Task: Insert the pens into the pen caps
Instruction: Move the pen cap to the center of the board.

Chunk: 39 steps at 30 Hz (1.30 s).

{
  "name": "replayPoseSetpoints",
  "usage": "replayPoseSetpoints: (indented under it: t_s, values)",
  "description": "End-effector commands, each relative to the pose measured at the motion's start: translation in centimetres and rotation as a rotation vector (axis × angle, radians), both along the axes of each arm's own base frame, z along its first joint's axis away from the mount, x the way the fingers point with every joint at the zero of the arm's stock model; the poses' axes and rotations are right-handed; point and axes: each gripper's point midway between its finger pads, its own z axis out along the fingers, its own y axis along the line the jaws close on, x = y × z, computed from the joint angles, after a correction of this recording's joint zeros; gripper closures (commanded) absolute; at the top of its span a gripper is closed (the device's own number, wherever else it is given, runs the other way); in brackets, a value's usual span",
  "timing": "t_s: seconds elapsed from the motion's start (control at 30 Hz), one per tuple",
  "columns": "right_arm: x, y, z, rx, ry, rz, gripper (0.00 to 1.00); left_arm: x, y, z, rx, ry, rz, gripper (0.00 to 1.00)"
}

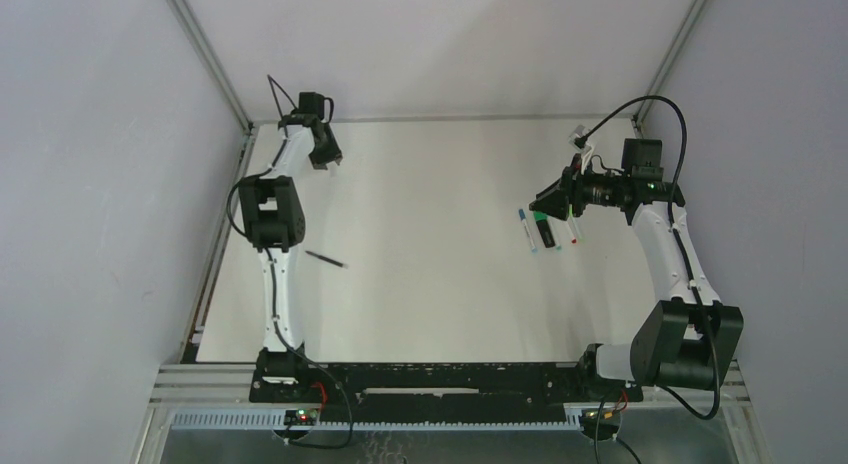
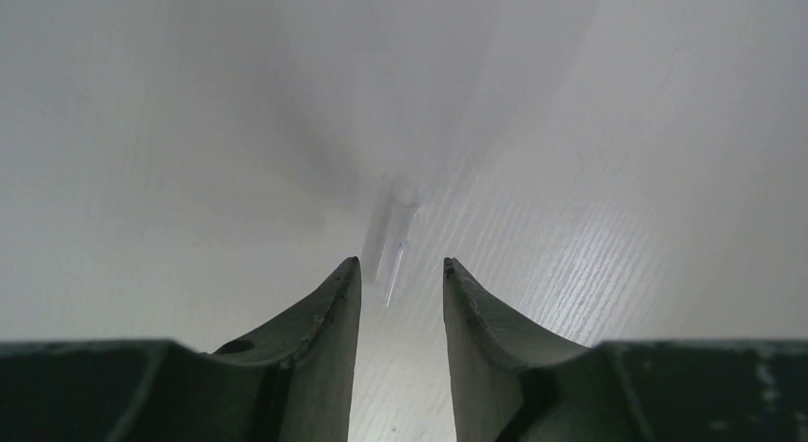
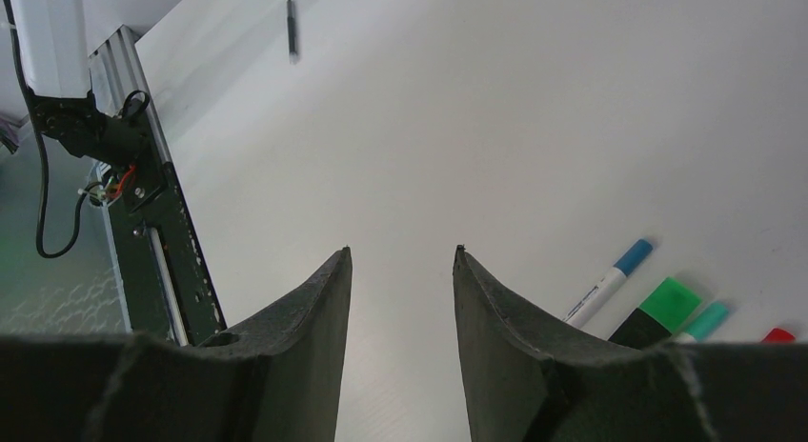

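A thin black pen point(image 1: 325, 258) lies alone on the white table point(image 1: 430, 174), left of centre; it also shows far off as the black pen point(image 3: 292, 28) in the right wrist view. At the right, side by side, lie a white pen with a blue end point(image 3: 610, 282), a black marker with a green end point(image 3: 662, 309), a teal end point(image 3: 705, 320) and a red end point(image 3: 778, 335). My right gripper point(image 3: 403, 249) hangs open and holds nothing, high above the table near that row. My left gripper point(image 2: 401, 261) is low at the far left corner, open. A small clear blurred cap point(image 2: 395, 237) lies just past its fingertips.
Grey walls and an aluminium frame point(image 1: 215, 64) close the table on three sides. The left gripper point(image 1: 328, 162) sits close to the back left corner post. A black rail point(image 3: 167, 261) with wiring runs along the table's near edge.
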Motion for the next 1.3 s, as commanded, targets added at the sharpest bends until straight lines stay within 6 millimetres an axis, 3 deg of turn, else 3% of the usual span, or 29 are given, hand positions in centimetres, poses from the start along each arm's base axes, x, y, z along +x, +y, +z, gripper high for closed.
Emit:
replayPoseSetpoints:
  t_s: [0.0, 0.27, 0.3, 0.4, 0.6, 0.8, 1.1, 1.17, 1.27]
  values:
    - [0.0, 0.0, 0.4, 0.005, -0.029, 0.017, 0.50, 0.9, -0.2, 1.2, -0.039, -0.019, 0.010, 0.59]
    - [-0.1, 0.0, 0.7, 0.008, -0.037, 0.018, 0.49, 0.5, -0.3, -0.4, -0.098, 0.029, 0.046, 0.60]
    - [-0.1, 0.0, 0.7, 0.009, -0.039, 0.018, 0.50, 0.5, 0.8, -0.7, -0.110, 0.036, 0.071, 0.61]
    - [-0.3, 0.0, 0.9, 0.011, -0.043, 0.020, 0.50, 0.4, 1.4, -1.0, -0.123, 0.047, 0.088, 0.64]
    - [-0.4, 0.0, 1.2, 0.014, -0.050, 0.019, 0.50, 0.0, 0.8, -1.5, -0.168, 0.074, 0.069, 0.75]
    - [-0.6, -0.1, 1.7, 0.019, -0.061, 0.018, 0.49, -1.0, -0.2, -1.7, -0.202, 0.109, 0.031, 0.80]
    - [-1.3, 0.0, 2.5, 0.031, -0.081, 0.028, 0.49, -5.0, -2.1, -0.4, -0.207, 0.171, -0.044, 0.84]
    - [-1.5, 0.0, 2.7, 0.033, -0.086, 0.030, 0.50, -6.8, -4.8, -0.5, -0.204, 0.199, -0.107, 0.84]
    - [-1.7, 0.1, 2.8, 0.038, -0.084, 0.037, 0.49, -9.9, -7.1, -0.7, -0.183, 0.236, -0.164, 0.84]
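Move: The clear pen cap lies almost directly beneath my open left hand, about 3 cm below its fingertips, with its length running roughly forward and back. The board's center is some 21 cm back and 34 cm to the right of that hand. The black pen lies about 26 cm back and 1 cm to the right of it. From my right hand, the cap is roughly 26 cm ahead, 64 cm to the left and 22 cm down. My left hand sinks about 2 cm over the clear cap, then shifts a little left as the fingers close and pinch it. Staying low and holding the cap, I draw back about 5 cm and to the right, towards the board's center, with the fingers tipping some 10 degrees nearer to straight down. My empty right hand eases up by less than 2 cm. ##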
